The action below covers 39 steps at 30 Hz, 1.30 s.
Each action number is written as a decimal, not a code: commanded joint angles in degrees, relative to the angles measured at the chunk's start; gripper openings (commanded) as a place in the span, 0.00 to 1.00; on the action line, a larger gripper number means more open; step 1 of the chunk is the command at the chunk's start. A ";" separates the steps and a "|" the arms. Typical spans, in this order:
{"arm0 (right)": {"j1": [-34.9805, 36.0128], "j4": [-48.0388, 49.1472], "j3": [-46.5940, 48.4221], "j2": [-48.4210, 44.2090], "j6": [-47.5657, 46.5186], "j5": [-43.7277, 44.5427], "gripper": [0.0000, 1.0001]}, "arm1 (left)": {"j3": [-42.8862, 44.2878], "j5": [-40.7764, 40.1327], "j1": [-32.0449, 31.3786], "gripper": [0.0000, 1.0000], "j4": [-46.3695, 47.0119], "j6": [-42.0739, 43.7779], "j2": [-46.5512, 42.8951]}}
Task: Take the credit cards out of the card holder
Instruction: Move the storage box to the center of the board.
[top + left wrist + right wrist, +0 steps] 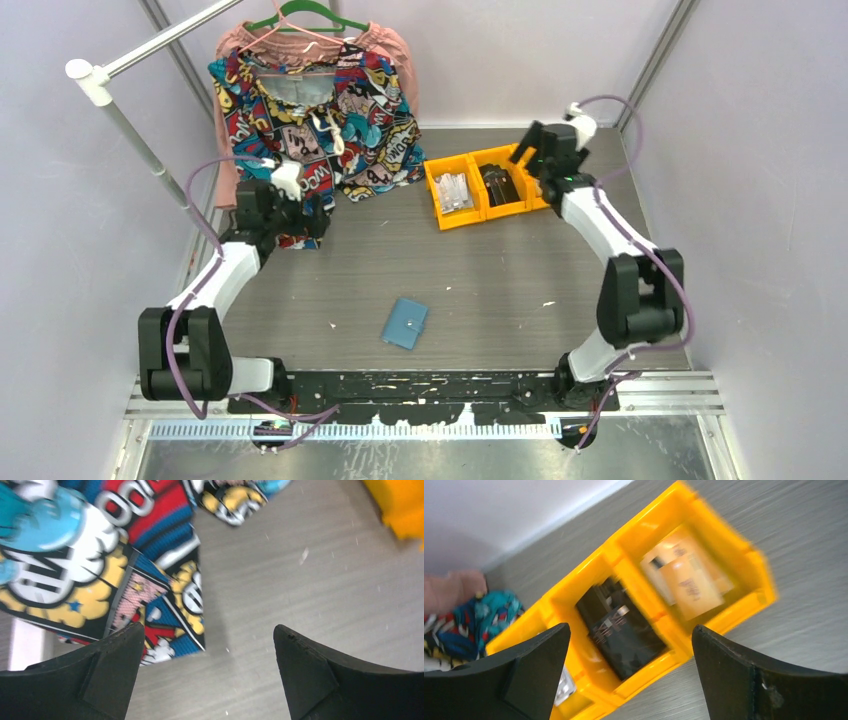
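The card holder (405, 323), a small teal-blue wallet, lies folded shut on the grey table near the front middle, away from both arms. No credit cards show; whatever it holds is hidden inside. My left gripper (312, 218) (207, 627) hangs open at the back left, over the lower edge of the comic-print shorts (100, 555) and bare table, with nothing between its fingers. My right gripper (525, 150) (630, 627) stands open at the back right above the orange bins, also holding nothing.
The orange bins (485, 185) (744, 565) stand at the back, holding a black flat item (624, 630) and pale flat pieces. The comic-print shorts hang on a pink hanger from a white rail (130, 60) at the back left. Walls close three sides.
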 commanded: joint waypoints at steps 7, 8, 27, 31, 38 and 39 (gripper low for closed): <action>13.33 -12.87 17.83 18.68 -6.60 4.67 0.77 | 2.91 5.41 -5.76 1.00 -19.65 10.39 -2.12; 13.87 -13.40 18.97 20.12 -7.00 5.06 0.75 | 3.25 5.52 -5.76 1.00 -20.67 10.67 -2.01; 23.84 -12.78 17.67 22.89 -5.76 14.88 0.28 | 7.43 8.63 -5.76 1.00 -27.32 10.82 -3.17; 28.69 -12.65 15.93 21.63 -4.82 16.97 0.24 | 7.91 9.64 -5.76 1.00 -28.67 11.10 -3.27; 38.02 -10.23 11.19 19.39 0.00 22.49 0.20 | 7.33 10.19 -5.76 1.00 -30.05 12.28 -4.51; 38.90 -9.37 10.76 19.38 -0.09 22.26 0.20 | 7.43 10.37 -5.76 1.00 -30.46 12.35 -4.63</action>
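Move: The storage box's middle lies about 9 cm left, 6 cm ahead and 15 cm below the right hand; the near end of its left divider is about 13 cm left, 1 cm ahead and 12 cm down. The silver cards sit roughly 10 cm left of the box's middle and 1 cm nearer; the orange cards lie straight ahead of the hand, 7 cm out. The card holder is some 30 cm left and 23 cm back. From the left hand, the box is about 38 cm right and 12 cm ahead. Right hand swings left and down, pinches the left divider, drags it left-back about 10 cm; left hand retreats. ##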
